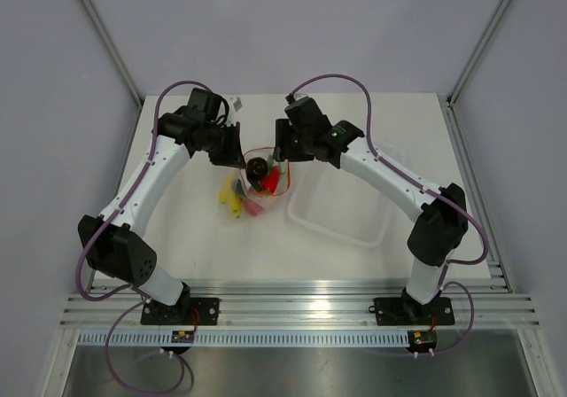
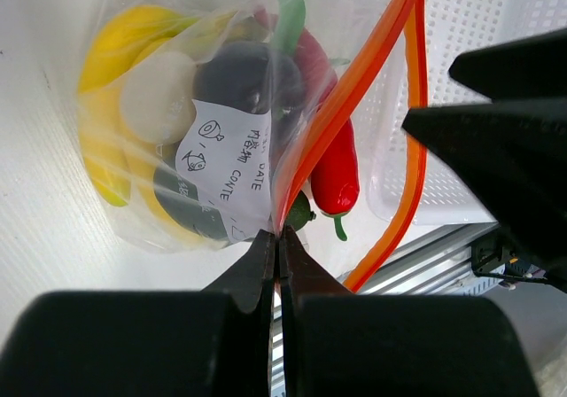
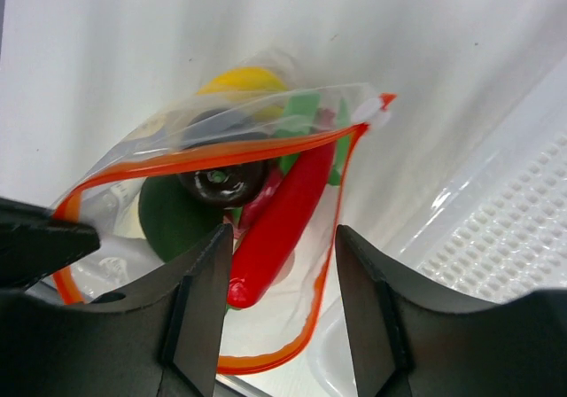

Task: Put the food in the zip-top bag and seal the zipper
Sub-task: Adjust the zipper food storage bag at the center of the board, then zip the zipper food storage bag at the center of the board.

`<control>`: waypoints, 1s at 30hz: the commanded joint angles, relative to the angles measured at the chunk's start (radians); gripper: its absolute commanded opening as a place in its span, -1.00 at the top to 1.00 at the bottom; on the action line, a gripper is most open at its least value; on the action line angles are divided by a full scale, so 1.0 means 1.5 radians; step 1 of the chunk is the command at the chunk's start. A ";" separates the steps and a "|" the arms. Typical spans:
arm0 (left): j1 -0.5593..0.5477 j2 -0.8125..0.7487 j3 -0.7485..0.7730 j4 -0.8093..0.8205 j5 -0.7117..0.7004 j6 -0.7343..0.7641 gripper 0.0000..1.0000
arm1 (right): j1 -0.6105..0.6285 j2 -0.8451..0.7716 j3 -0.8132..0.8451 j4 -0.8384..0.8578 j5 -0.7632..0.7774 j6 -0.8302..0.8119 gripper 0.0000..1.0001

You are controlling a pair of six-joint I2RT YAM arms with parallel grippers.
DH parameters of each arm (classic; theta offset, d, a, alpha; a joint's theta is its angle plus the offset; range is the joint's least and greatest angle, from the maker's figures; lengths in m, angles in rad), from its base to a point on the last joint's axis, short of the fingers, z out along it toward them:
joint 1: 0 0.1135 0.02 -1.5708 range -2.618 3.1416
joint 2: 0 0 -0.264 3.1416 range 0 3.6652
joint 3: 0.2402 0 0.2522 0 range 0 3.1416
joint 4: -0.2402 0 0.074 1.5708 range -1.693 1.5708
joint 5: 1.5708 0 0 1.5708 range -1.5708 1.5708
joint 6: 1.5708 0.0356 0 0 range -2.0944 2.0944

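Observation:
The zip-top bag (image 1: 259, 184) lies mid-table between both arms, its mouth gaping. My left gripper (image 2: 280, 237) is shut on the orange-red zipper (image 2: 354, 96) at one side of the mouth. Through the plastic I see food: yellow banana (image 2: 124, 38), whitish piece (image 2: 158, 96), dark round fruit (image 3: 220, 180), green avocado (image 3: 173, 220). The red chilli (image 3: 283, 211) lies in the open mouth. My right gripper (image 3: 282, 237) hangs open over that mouth, its fingers apart on either side of the chilli's tip and touching nothing.
A rigid clear tray (image 1: 341, 211) sits right of the bag, its perforated floor close behind the zipper in both wrist views. Grey walls close in the table. An aluminium rail (image 1: 292, 308) runs along the near edge.

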 commanded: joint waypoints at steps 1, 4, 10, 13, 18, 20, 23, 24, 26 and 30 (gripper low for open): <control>0.000 -0.005 0.028 0.020 0.023 0.014 1.00 | -0.019 -0.023 -0.002 -0.005 0.005 -0.020 -0.15; 0.000 -0.005 0.028 0.020 0.020 0.015 1.00 | -0.027 -0.014 -0.007 -0.011 0.017 -0.030 -0.21; 0.000 -0.005 0.028 0.020 0.019 0.015 1.00 | -0.039 0.025 -0.008 0.010 -0.045 -0.043 -0.02; 0.001 -0.001 0.034 0.013 0.006 0.014 1.00 | -0.041 0.043 -0.007 0.021 -0.054 -0.045 0.48; 0.001 0.018 0.069 0.006 -0.035 0.024 1.00 | -0.039 0.016 -0.051 0.089 -0.123 -0.020 1.00; 0.001 0.039 0.090 0.000 -0.069 0.032 1.00 | -0.039 0.008 -0.058 0.111 -0.159 0.008 1.00; 0.001 0.073 0.142 -0.024 -0.107 0.040 1.00 | -0.036 -0.005 -0.071 0.148 -0.182 0.064 1.00; 0.001 0.078 0.157 -0.035 -0.118 0.042 0.99 | -0.035 -0.020 -0.082 0.157 -0.180 0.078 1.00; 0.001 0.085 0.190 -0.046 -0.139 0.051 0.78 | -0.033 -0.042 -0.100 0.191 -0.174 0.123 1.00; 0.004 0.059 0.206 -0.044 -0.157 0.058 0.18 | -0.033 -0.096 -0.151 0.241 -0.170 0.179 1.00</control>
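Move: The right hand, open, hovers just above the right-hand stretch of the bag's orange zipper rim, about 1 cm ahead, 1 cm to its right and 3 cm below. From that hand the red chili in the mouth is roughly 6 cm back and 3 cm left, the black fruit 3 cm back and 6 cm left, and the empty tray 8 cm back and 14 cm right. The left hand already pinches the left rim; the right rim lies about 10 cm to its right and 3 cm ahead. The right hand edges about 2 cm right and slightly forward, sinks some 4 cm while closing its fingers on the right-hand rim beside the white slider, then, keeping that pinch, draws about 4 cm left and a little back, rising 2 cm at the end as the wrist rolls about 15 degrees, its left side lifting. The left hand first holds the opposite rim still, then travels about 5 cm forward and slightly left, rising a little as its fingers part and release the rim. ##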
